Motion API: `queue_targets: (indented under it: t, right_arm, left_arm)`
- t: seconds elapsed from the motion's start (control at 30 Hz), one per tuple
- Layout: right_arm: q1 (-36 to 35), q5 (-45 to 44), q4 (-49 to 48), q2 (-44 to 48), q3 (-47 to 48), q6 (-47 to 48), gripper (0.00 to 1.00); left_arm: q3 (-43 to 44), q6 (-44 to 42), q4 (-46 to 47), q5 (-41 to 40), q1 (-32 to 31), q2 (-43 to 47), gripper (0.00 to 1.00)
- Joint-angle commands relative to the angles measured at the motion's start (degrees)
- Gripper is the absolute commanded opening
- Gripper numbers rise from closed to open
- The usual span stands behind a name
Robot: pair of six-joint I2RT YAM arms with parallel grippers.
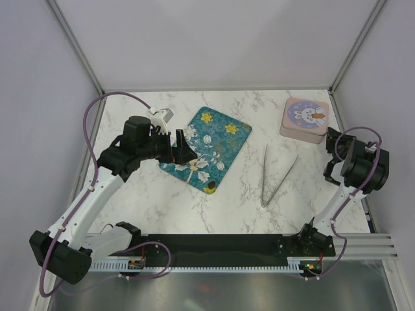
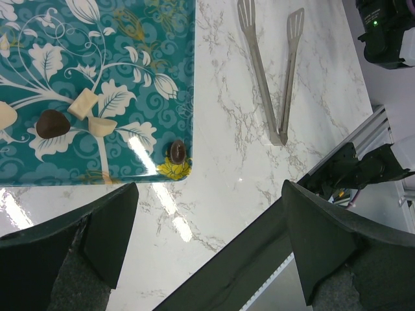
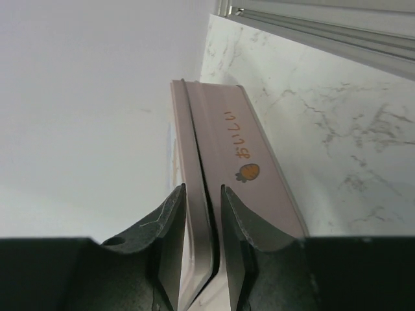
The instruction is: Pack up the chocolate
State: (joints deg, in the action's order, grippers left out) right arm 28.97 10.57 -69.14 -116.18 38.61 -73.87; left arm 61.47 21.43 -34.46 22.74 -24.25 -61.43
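Several pieces of chocolate lie on the teal flowered tray (image 2: pixel 130 39): a dark brown one (image 2: pixel 52 123), two tan ones (image 2: pixel 83 103) beside it, and a dark oval one (image 2: pixel 177 151) at the tray's corner. That corner piece (image 1: pixel 211 188) also shows from above. My left gripper (image 2: pixel 211 194) hangs wide open over the tray's near edge (image 1: pixel 220 126), holding nothing; from above it (image 1: pixel 183 148) covers the tray's left part. My right gripper (image 3: pixel 203 189) is closed narrowly around the rim of the pink tin's lid (image 3: pixel 193 149), at the tin's right side (image 1: pixel 334 146).
The pink bunny tin (image 1: pixel 305 116) stands at the back right, its side printed with a carrot (image 3: pixel 253 188). Metal tongs (image 1: pixel 275 175) lie between tray and tin, seen too in the left wrist view (image 2: pixel 272 78). A black rail runs along the near edge.
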Motion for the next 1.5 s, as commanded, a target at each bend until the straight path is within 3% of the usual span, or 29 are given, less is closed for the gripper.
queue_targets:
  t: [0.0, 0.3, 0.5, 0.63, 0.87, 1.1, 1.23, 1.47]
  right_arm:
    - [1.0, 0.0, 0.9, 2.1, -0.9, 1.4, 0.36]
    - [1.4, -0.2, 12.8, 9.5, 1.0, 13.3, 0.47]
    - [1.4, 0.2, 24.8, 13.3, 7.0, 20.7, 0.62]
    - [0.8, 3.1, 27.4, 10.9, 11.2, 23.8, 0.77]
    - [0.2, 8.1, 43.7, 4.0, 25.4, 31.0, 0.84]
    - [-0.4, 10.6, 52.4, -0.5, 35.0, 36.0, 0.86]
    - [-1.2, 12.1, 55.3, -3.3, 37.5, 38.4, 0.93]
    - [-2.7, 12.5, 58.2, -5.6, 37.2, 41.5, 0.91]
  left_arm:
    - [0.0, -2.2, -0.2, -0.6, -0.2, 1.3, 1.0]
    - [-0.4, -2.3, -0.3, -0.6, -0.2, 1.4, 1.0]
    - [-0.8, -2.7, -0.3, -1.0, -0.2, 1.4, 1.0]
    - [-0.9, -2.9, -0.2, -0.8, -0.2, 1.3, 1.0]
    - [-1.4, -3.5, -0.2, -1.5, -0.2, 1.4, 1.0]
    - [-1.3, -4.6, -0.1, -1.7, -0.1, 0.7, 1.0]
    - [-1.3, -4.9, 0.0, -1.5, -0.1, 0.1, 1.0]
    - [-2.0, -4.7, 0.3, -1.5, -0.1, 0.3, 1.0]
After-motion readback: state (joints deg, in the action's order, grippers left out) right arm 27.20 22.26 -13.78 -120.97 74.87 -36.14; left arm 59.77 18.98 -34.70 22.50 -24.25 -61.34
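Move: The closed chocolate box stands ahead and to the left of the right hand, its middle about 6 cm ahead, 9 cm to the left and 3 cm lower; the partly open fingers are just off its near right corner. The silver side rail runs about 4 cm to this hand's right, and the open tongs lie some 18 cm back and 21 cm to its left. From the left hand the box is roughly 26 cm ahead, 48 cm to the right and 20 cm below. The right hand first dips and draws back a centimetre or two beside the box's near right corner, then climbs over its starting height and reaches forward about 8 cm along the right side, while the fingers spread from about a third to almost wide open. From its peak it sinks some 6 cm onto the right edge, the wrist tipping down, rolling its left side lower and swinging counter-clockwise by 20 to 25 degrees each, so that one finger comes over the lid near the rabbit's carrot and the other beside the right wall. ##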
